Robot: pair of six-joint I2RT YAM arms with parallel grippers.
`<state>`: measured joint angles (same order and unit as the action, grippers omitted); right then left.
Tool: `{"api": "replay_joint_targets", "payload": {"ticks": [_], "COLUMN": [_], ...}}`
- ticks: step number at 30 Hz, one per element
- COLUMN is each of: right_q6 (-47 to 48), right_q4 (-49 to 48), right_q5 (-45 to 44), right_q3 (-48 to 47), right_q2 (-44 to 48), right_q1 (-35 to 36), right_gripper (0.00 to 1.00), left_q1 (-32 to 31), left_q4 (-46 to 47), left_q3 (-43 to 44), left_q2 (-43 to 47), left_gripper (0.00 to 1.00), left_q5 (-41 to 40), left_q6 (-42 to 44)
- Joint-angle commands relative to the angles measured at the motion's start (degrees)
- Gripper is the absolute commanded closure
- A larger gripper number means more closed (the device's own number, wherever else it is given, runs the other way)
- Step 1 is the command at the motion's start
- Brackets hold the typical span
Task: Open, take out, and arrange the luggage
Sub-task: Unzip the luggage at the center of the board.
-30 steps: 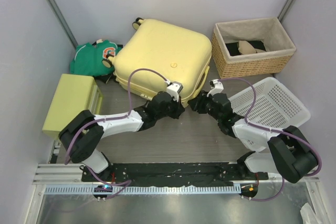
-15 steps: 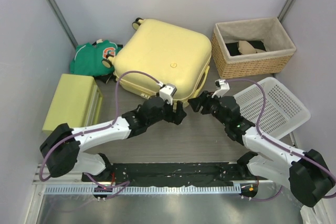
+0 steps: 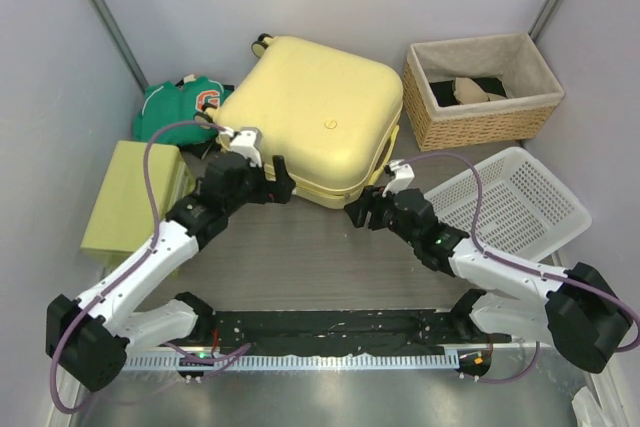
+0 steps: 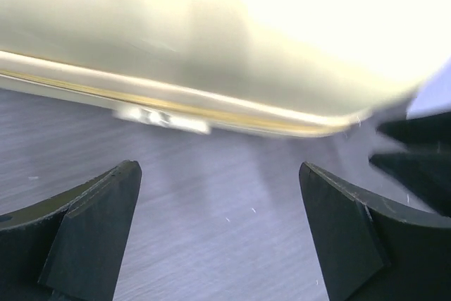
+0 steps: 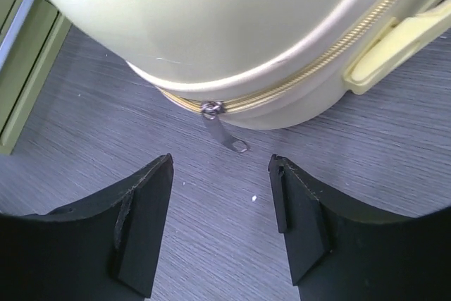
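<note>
The luggage (image 3: 310, 117) is a pale yellow hard-shell suitcase lying flat and closed at the back of the table. My left gripper (image 3: 282, 183) is at its front left edge, open, with only table between the fingers (image 4: 84, 237). The left wrist view shows the suitcase's side (image 4: 211, 47) blurred, with a pale tab (image 4: 165, 118) at the seam. My right gripper (image 3: 356, 215) is off the front right corner, open. Its fingertips (image 5: 151, 195) flank bare table just short of a metal zipper pull (image 5: 224, 132) hanging from the closed zip. The suitcase handle (image 5: 394, 47) is on the right.
A wicker basket (image 3: 480, 87) holding cloth stands at the back right. A white plastic basket (image 3: 515, 202) sits behind the right arm. A yellow-green box (image 3: 135, 197) lies at the left, with a green garment (image 3: 180, 107) behind it.
My left arm has swung left along the suitcase's front edge and its gripper has gone from shut to open. The right gripper has drawn back slightly and opened wider.
</note>
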<state>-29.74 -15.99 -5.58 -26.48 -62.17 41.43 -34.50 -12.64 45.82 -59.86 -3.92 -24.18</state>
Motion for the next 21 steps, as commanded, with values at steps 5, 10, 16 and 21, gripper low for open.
{"api": "replay_joint_targets", "payload": {"ticks": [5,10,16,21], "right_q6": [7.58,8.91,8.91,7.68], "right_q4": [2.54,3.25,6.14,6.76], "right_q5": [-12.6,-15.15,-19.28,-22.18], "right_q3": [-8.58,-12.27,-16.23,-17.11], "right_q2": [-5.5,-10.76,-15.61,-16.84], "right_q1": [6.38,7.88,9.02,9.11], "right_gripper": [0.39,0.42,0.46,0.64], "left_q1": [12.61,16.22,18.59,19.73], "left_q4": [-12.58,-17.06,-17.33,-15.84], "left_q3": [12.53,16.84,17.28,15.0], "left_q2": [0.53,-1.84,-2.46,-2.72], "left_gripper": [0.0,0.0,0.0,0.0], "left_q5": [11.56,13.33,14.64,14.47], "left_q6": [-1.31,2.12,4.06,4.59]}}
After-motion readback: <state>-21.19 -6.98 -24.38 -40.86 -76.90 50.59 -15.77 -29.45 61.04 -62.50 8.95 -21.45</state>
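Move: The zipper pull on the luggage's near corner is about 4 cm ahead of the right gripper, 3 cm to its left and 2 cm lower. From that gripper, the yellow side handle is some 10 cm ahead and 5 cm right, and the pale lock panel roughly 5 cm ahead and 17 cm left, both about 3 cm lower. From the left gripper, the pull is some 13 cm right, 3 cm back and 8 cm below. Bring the right gripper about 3 cm forward and to the left onto the zipper pull, easing slightly down at the end, while you roll its left side down some 20 degrees and draw the fingers partly together around the pull. Meanwhile swing the empty, wide-open left gripper left and up, a little forward, clear of the pull. ##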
